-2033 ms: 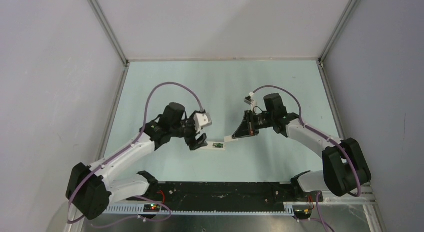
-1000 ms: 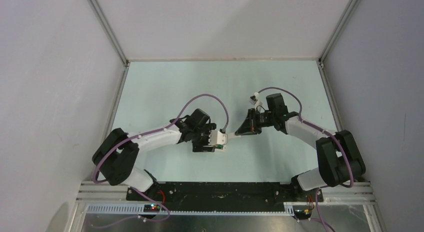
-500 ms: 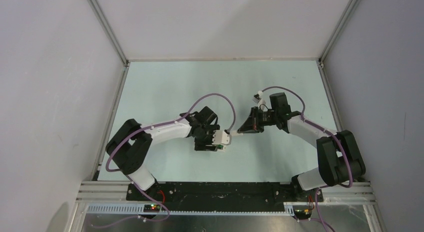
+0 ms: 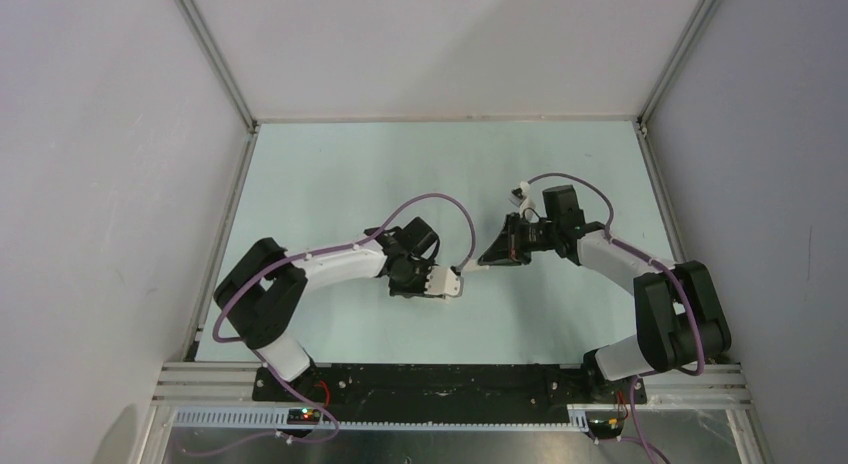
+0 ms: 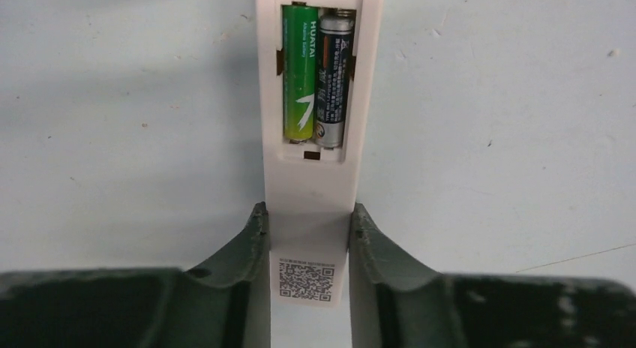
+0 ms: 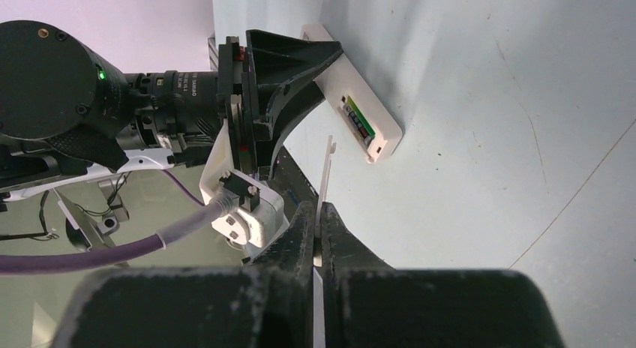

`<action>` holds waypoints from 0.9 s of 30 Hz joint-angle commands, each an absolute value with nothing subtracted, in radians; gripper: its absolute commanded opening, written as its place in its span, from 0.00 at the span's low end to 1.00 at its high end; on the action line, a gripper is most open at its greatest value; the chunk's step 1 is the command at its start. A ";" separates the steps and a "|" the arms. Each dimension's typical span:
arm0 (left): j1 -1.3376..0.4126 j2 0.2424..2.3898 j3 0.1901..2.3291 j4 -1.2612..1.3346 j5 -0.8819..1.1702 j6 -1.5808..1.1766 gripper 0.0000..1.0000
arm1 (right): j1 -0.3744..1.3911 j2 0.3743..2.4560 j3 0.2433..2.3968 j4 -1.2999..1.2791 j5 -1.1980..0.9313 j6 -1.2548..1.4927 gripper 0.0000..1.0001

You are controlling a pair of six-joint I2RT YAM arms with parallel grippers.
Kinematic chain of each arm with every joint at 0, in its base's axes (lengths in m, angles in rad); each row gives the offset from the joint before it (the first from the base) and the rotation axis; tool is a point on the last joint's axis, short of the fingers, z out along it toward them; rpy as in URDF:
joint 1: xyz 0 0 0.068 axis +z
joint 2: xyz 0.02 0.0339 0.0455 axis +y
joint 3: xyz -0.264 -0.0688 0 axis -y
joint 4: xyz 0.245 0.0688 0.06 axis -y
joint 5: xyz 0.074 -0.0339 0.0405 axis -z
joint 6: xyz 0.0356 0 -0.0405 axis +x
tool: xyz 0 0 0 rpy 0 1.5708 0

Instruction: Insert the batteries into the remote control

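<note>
The white remote control (image 5: 311,190) lies back-up on the table, its battery recess uncovered. Two batteries sit side by side in the recess, one green (image 5: 299,70) and one dark (image 5: 334,78). My left gripper (image 5: 309,214) is shut on the remote's near end, with a finger pressed against each long side. In the top view the left gripper (image 4: 425,282) covers most of the remote. My right gripper (image 6: 318,210) is shut on a thin flat white cover piece (image 6: 325,172), held edge-on just right of the remote (image 6: 360,108) and above the table.
The pale green table surface (image 4: 330,184) is walled by grey panels on three sides. A black base rail (image 4: 440,384) runs along the near edge. Purple cables (image 4: 440,199) loop over both wrists.
The left gripper's jaws have closed onto the end of the remote. The left wrist has shifted slightly right. The right gripper has kept the cover piece almost in place.
</note>
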State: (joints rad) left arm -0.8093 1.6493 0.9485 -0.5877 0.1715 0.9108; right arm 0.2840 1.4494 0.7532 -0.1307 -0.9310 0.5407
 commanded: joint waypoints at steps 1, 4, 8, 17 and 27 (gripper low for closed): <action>-0.812 1.639 0.974 -0.591 0.151 0.935 0.21 | 0.280 1.422 0.752 -0.158 -0.923 0.517 0.00; -0.813 1.599 0.982 -0.590 0.183 0.912 0.15 | 0.280 1.405 0.742 -0.156 -0.914 0.525 0.00; -0.813 1.539 0.981 -0.588 0.232 0.865 0.13 | 0.283 1.382 0.730 -0.158 -0.905 0.545 0.00; -0.813 1.423 0.978 -0.575 0.289 0.735 0.13 | 0.379 1.282 0.730 -0.133 -0.824 0.653 0.00; -0.814 1.368 0.983 -0.507 0.242 0.618 0.10 | 0.447 1.237 0.812 -0.146 -0.701 0.771 0.00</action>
State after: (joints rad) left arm -0.8112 1.4342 0.9504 -0.5720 0.2604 0.6823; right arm 0.4408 1.2453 0.7494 -0.1406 -0.7574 0.7189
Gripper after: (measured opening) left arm 0.367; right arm 0.022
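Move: My left hand grips the remote flat on the table; its open compartment, both batteries already in, lies about 6 cm straight to the right. The battery cover, pinched in my right fingers, is about 13 cm right, 2 cm farther out and 8 cm above my left hand. From my right hand, the compartment is roughly 10 cm left, 1 cm back and 9 cm below; the cover's middle is 3 cm left and 1 cm below. Keeping my left grip, I lift the remote some 6 cm off the table and carry it a little right towards the cover, tipping its battery end up about 15 degrees with a slight counter-clockwise turn. My right hand keeps the cover pinched, eases back, then rises about 4 cm while going left, bringing the cover over towards the compartment. ##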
